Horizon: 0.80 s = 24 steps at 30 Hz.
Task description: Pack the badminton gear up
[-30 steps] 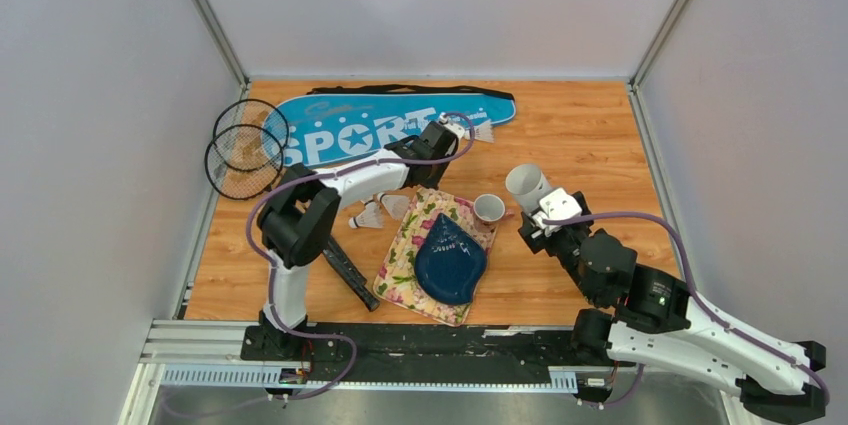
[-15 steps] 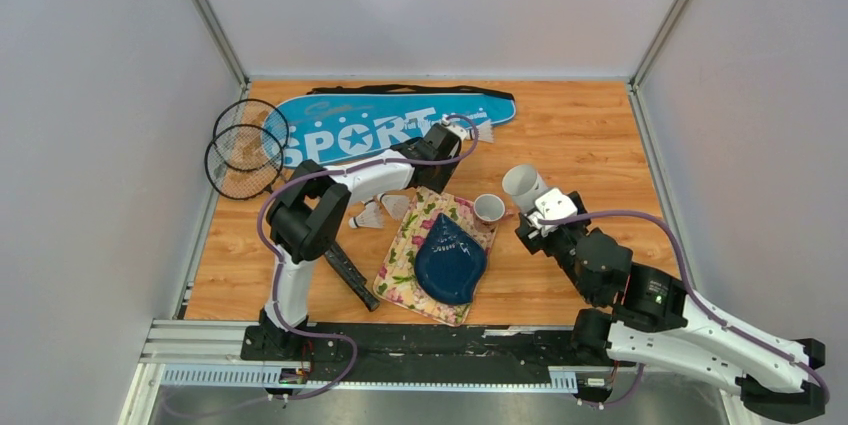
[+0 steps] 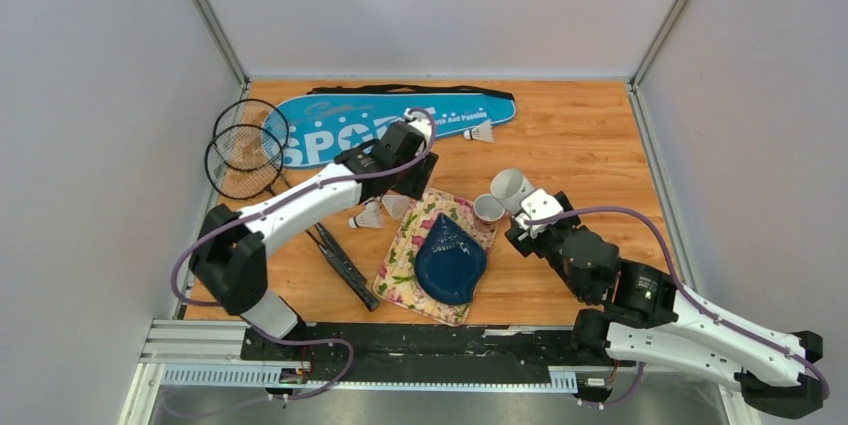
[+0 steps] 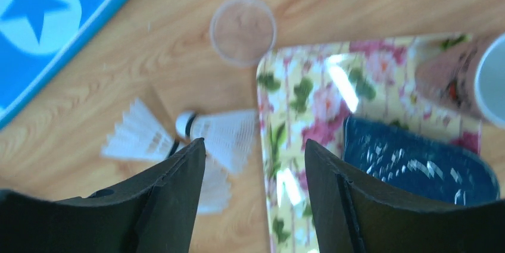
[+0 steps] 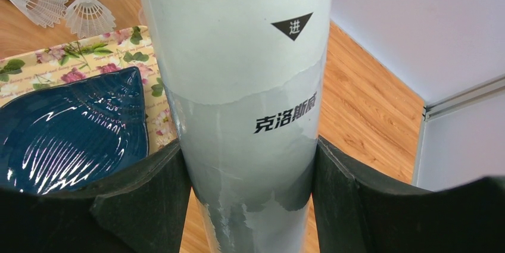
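My left gripper [image 3: 412, 177] [image 4: 255, 143] hangs open and empty over three white shuttlecocks [image 4: 223, 131] [image 3: 372, 215] lying beside the floral cloth. Another shuttlecock [image 3: 480, 133] lies on the wood by the right end of the blue SPORT bag [image 3: 330, 133]. My right gripper [image 3: 520, 207] [image 5: 249, 146] is shut on the long white tube [image 5: 250, 80] [image 3: 510, 187], which is held tilted with its open mouth up. Two black rackets [image 3: 245, 153] lie at the far left, heads stacked, and a handle reaches toward the near edge.
A dark blue plate [image 3: 450, 260] sits on the floral cloth [image 3: 405, 255] at mid-table. A small white cup [image 3: 488, 208] stands right next to the tube. A clear round lid [image 4: 243, 30] lies on the wood near the cloth's corner. Walls close in the left, back and right.
The left gripper opened and let go of a shuttlecock, which now lies by the bag's right end. That arm drew back upward. The right arm shifted the tube slightly left.
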Each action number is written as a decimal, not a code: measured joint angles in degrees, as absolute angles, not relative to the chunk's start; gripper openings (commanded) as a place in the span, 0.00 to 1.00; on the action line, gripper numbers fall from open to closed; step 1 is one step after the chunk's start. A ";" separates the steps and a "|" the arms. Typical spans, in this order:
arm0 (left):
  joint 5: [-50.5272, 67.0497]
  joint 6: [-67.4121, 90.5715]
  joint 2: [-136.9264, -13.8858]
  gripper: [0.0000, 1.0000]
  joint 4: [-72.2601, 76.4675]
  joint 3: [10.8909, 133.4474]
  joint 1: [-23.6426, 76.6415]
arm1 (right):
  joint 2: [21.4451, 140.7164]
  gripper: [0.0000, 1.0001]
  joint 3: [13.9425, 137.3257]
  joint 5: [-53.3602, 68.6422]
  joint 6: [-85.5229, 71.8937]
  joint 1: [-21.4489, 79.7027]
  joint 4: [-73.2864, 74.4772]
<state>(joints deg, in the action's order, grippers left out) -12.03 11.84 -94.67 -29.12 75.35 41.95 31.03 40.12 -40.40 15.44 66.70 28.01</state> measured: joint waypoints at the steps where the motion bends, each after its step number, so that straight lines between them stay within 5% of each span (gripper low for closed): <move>1: -12.14 12.67 -91.55 0.71 -29.36 72.42 41.95 | 31.05 0.34 40.12 -40.21 15.35 66.72 27.99; 10: -19.35 17.34 -90.96 0.66 -32.47 64.14 44.95 | 31.75 0.34 40.12 -39.24 14.98 66.74 27.92; 24: -34.63 17.21 -101.06 0.40 -29.06 63.57 47.37 | 31.83 0.34 40.12 -39.03 14.59 66.96 27.92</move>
<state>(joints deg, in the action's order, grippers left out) -34.63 17.21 -101.06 -29.06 63.57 47.37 31.83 40.12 -39.03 14.59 66.96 27.92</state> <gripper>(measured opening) 0.465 0.669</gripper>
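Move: The cluster of three loose shuttlecocks lies about 5 cm to the left of the open left gripper, 3 cm back and some 11 cm below it. The clear lid is about 5 cm ahead and 4 cm right of this hand, the flowered tray's middle 13 cm back and 8 cm right, and the blue racket bag's middle 16 cm ahead and 2 cm left, all on the table. From the right hand, the cluster is roughly 12 cm ahead, 32 cm left and 22 cm below. Bring the left gripper back and left off the lid, then down over the shuttlecock cluster, easing forward about 2 cm near the end; in all some 9 cm down and 6 cm left. Roll the hand about 25 degrees so the fingers stop slanting right, and narrow them partway to hover just above the shuttlecock skirts. Keep the right hand's hold on the white tube. ##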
